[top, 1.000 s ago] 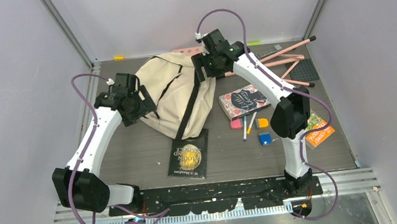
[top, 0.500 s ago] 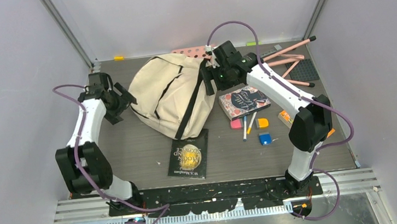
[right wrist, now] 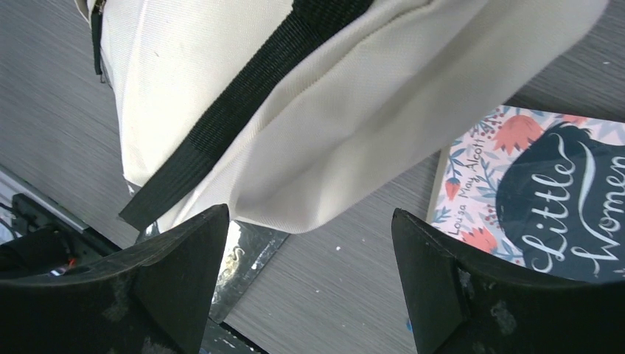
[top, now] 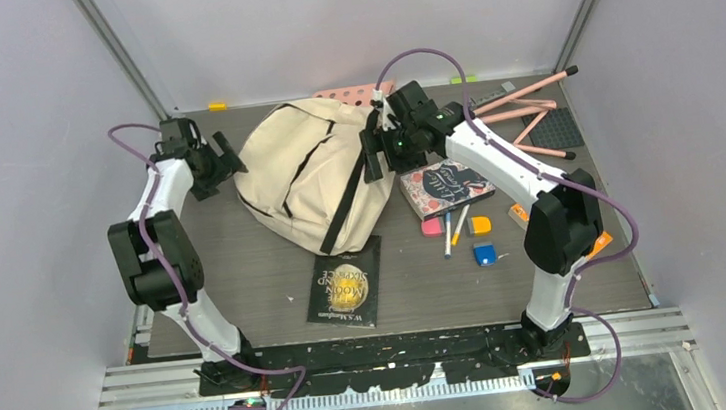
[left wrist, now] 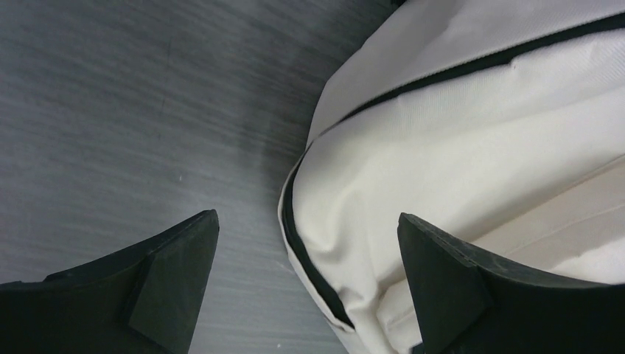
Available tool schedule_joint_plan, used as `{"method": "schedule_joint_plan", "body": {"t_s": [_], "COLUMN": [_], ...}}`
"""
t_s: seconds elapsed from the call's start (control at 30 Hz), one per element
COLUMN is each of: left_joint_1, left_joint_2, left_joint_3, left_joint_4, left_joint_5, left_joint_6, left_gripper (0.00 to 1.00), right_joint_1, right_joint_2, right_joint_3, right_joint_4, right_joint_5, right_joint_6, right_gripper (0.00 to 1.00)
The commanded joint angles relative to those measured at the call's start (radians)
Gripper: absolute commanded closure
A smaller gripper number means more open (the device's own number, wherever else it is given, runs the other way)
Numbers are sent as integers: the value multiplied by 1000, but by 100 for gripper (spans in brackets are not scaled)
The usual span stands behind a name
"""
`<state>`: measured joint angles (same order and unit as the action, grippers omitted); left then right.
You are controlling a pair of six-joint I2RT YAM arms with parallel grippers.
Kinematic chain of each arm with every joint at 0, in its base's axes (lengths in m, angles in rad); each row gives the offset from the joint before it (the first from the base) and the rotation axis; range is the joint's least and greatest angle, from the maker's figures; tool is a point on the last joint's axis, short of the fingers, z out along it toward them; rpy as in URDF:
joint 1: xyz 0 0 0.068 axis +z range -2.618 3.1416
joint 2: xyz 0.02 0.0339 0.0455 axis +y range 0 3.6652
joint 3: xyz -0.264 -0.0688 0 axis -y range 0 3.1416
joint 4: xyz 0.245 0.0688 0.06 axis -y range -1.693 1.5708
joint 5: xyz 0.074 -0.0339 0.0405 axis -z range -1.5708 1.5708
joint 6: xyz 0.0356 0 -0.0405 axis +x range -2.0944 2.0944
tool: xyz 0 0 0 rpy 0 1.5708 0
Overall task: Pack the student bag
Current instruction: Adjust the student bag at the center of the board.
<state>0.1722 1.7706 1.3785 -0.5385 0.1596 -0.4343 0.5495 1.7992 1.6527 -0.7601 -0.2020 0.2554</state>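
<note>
The student bag (top: 311,175), cream with black straps, lies rumpled at the back middle of the table, its zips showing as dark slits. My left gripper (top: 226,160) hovers open at the bag's left edge; in the left wrist view its jaws (left wrist: 307,217) straddle a black-trimmed seam of the bag (left wrist: 457,147) without touching it. My right gripper (top: 372,154) stands open at the bag's right side; in the right wrist view (right wrist: 309,212) it hangs above bare table, with the bag (right wrist: 295,110) and a black strap (right wrist: 243,110) just beyond the fingertips.
A dark book (top: 346,282) lies in front of the bag. The flowered book (top: 446,186) lies to its right, with pens (top: 454,228) and pink (top: 431,226), orange (top: 479,225) and blue (top: 484,254) erasers. Pink pencils (top: 521,109) and a black mat (top: 553,128) sit back right, a pink perforated board (top: 353,94) behind the bag.
My left arm has drawn back to the far left, off the bag's left flank. The right gripper has come forward along the bag's right side. The bag has settled rounder.
</note>
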Motion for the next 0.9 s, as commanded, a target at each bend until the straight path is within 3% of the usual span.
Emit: {"method": "schedule_joint_plan", "body": {"t_s": [0.0,0.1,0.2,0.27,0.3,0.37,0.43,0.63,0.87], "left_joint_1": [6,6,6,5,6,6,5,6,-49], "left_joint_2": [74,110,150,176,182,175,136,-116,-483], "left_joint_3": [62,75,98,114,120,121,100,-73,-313], "left_joint_4": [73,113,140,149,149,147,133,74,-80], "left_joint_5": [50,79,145,174,183,189,163,12,-21], "left_joint_6": [77,70,57,52,48,46,45,-23,-196], "left_gripper": [6,10,25,46,57,81,97,100,100], "right_joint_1": [-6,-8,-10,-12,-12,-13,-11,-11,-11], "right_joint_2": [45,76,97,113,122,131,131,95,82], "right_joint_3": [71,85,96,114,131,161,190,239,245], "right_joint_4": [54,53,53,52,51,50,62,159,326], "right_joint_5": [-50,-47,-39,-31,-26,-7,30,141,196], "right_joint_6": [65,81,90,89,88,83,79,46,-17], "right_gripper": [13,13,23,43,61,84,95,99,99]}}
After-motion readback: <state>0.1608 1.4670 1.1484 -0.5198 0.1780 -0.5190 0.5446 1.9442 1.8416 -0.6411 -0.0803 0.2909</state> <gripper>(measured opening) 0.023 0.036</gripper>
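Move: The student bag lies between the two open grippers. Its left edge is about 4 cm ahead of the left hand, 2 cm to its right and 4 cm below. The raised fold at its right edge is some 2 cm ahead, 2 cm left and 2 cm below the right hand. From the right hand, Little Women lies level, 14 cm to the right; the black book 18 cm back, 11 cm left, both roughly 14 cm lower. The bag's two side edges are pinched almost together: the left hand goes forward and down some 5 cm, the right dips 2 cm while edging forward and left, and both shut on the cloth. Then they pull opposite ways, the left back about 9 cm and up 7, the right forward another 5 cm and up 4, its fingertips tilting upward. ##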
